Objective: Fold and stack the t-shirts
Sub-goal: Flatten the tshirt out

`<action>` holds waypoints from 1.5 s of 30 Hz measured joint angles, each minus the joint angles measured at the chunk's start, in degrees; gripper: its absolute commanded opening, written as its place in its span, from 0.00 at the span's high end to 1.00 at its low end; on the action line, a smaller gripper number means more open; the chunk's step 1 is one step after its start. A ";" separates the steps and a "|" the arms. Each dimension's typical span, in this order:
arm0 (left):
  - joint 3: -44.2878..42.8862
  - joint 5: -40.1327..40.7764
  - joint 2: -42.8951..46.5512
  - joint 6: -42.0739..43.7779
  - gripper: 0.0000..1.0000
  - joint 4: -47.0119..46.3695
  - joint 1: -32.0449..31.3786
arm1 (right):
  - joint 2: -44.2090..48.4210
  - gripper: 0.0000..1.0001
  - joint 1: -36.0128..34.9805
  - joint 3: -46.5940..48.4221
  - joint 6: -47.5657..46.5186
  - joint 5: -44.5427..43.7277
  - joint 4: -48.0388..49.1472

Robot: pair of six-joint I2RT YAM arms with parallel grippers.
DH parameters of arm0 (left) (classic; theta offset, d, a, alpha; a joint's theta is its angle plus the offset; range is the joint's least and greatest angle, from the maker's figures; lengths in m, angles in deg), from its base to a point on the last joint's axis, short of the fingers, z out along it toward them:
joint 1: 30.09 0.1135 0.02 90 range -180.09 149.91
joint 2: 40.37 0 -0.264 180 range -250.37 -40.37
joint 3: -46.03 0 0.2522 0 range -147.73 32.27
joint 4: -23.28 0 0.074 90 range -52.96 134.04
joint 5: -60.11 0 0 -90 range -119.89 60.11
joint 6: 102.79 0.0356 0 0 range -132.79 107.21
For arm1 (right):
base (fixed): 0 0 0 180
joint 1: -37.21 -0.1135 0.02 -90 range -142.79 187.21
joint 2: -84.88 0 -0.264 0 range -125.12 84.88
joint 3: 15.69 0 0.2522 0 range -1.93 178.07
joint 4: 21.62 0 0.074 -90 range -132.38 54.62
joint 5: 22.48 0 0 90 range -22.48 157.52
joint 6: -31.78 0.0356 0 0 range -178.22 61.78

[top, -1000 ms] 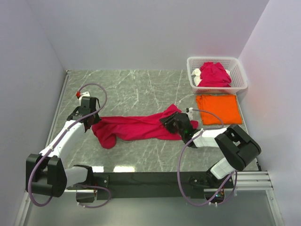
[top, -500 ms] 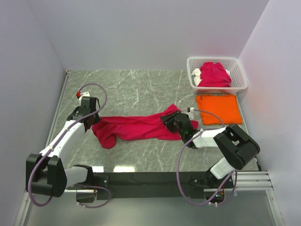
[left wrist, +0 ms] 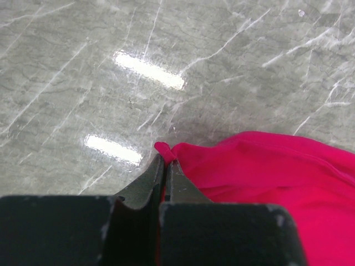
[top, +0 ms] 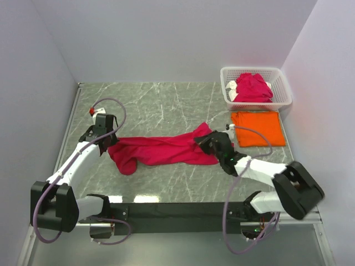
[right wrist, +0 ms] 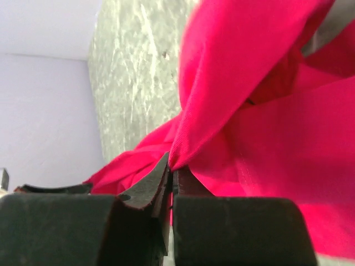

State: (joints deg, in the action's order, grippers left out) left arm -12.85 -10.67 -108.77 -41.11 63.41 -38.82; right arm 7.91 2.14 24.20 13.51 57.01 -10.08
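A crimson-pink t-shirt (top: 161, 149) lies stretched in a long bunch across the middle of the marble table. My left gripper (top: 110, 145) is shut on its left end; in the left wrist view a small tip of cloth (left wrist: 164, 149) pokes out past the gripper (left wrist: 166, 160). At the shirt's right end my right gripper (top: 206, 142) is shut on a fold of the same shirt (right wrist: 233, 83), pinched at the jaw tips (right wrist: 172, 166). A folded orange t-shirt (top: 257, 128) lies flat at the right. Another crimson-pink t-shirt (top: 252, 88) sits crumpled in the basket.
The white lattice basket (top: 280, 77) stands at the back right corner, just behind the orange shirt. Grey walls close in the table on the left, back and right. Bare marble (top: 155, 105) stretches behind the spread shirt.
My right gripper has closed on the shirt's right end, and the right arm has swung out to the right. The left arm has stayed still.
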 measured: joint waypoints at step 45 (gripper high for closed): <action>-52.22 -2.27 29.77 8.70 1.00 9.62 12.63 | 42.05 1.00 40.00 58.62 -53.07 20.98 -39.80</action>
State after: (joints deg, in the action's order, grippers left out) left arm -65.07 -12.94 -79.01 -32.41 73.03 -26.19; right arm 49.97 42.14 82.83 -39.56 78.00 -49.89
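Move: Between the two closed grippers lies the crumpled red t-shirt, its middle about 20 cm to the right of the left hand and 3 cm back, but 10 cm to the left of the right hand and 3 cm back, some 4 cm below both. From the right hand, the folded orange t-shirt is roughly 24 cm right, 4 cm ahead and 4 cm below, and the white basket 24 cm right and 21 cm ahead, about level in height. Keeping their pinches on the red t-shirt, both hands swing up fast by almost 50 cm, first some 8 cm forward, then back past the start towards the bases. The right hand also pulls about 20 cm right, away from the left hand, which drifts slightly left; both tip their fingers up steeply, the right one rolling its left side down as well. ##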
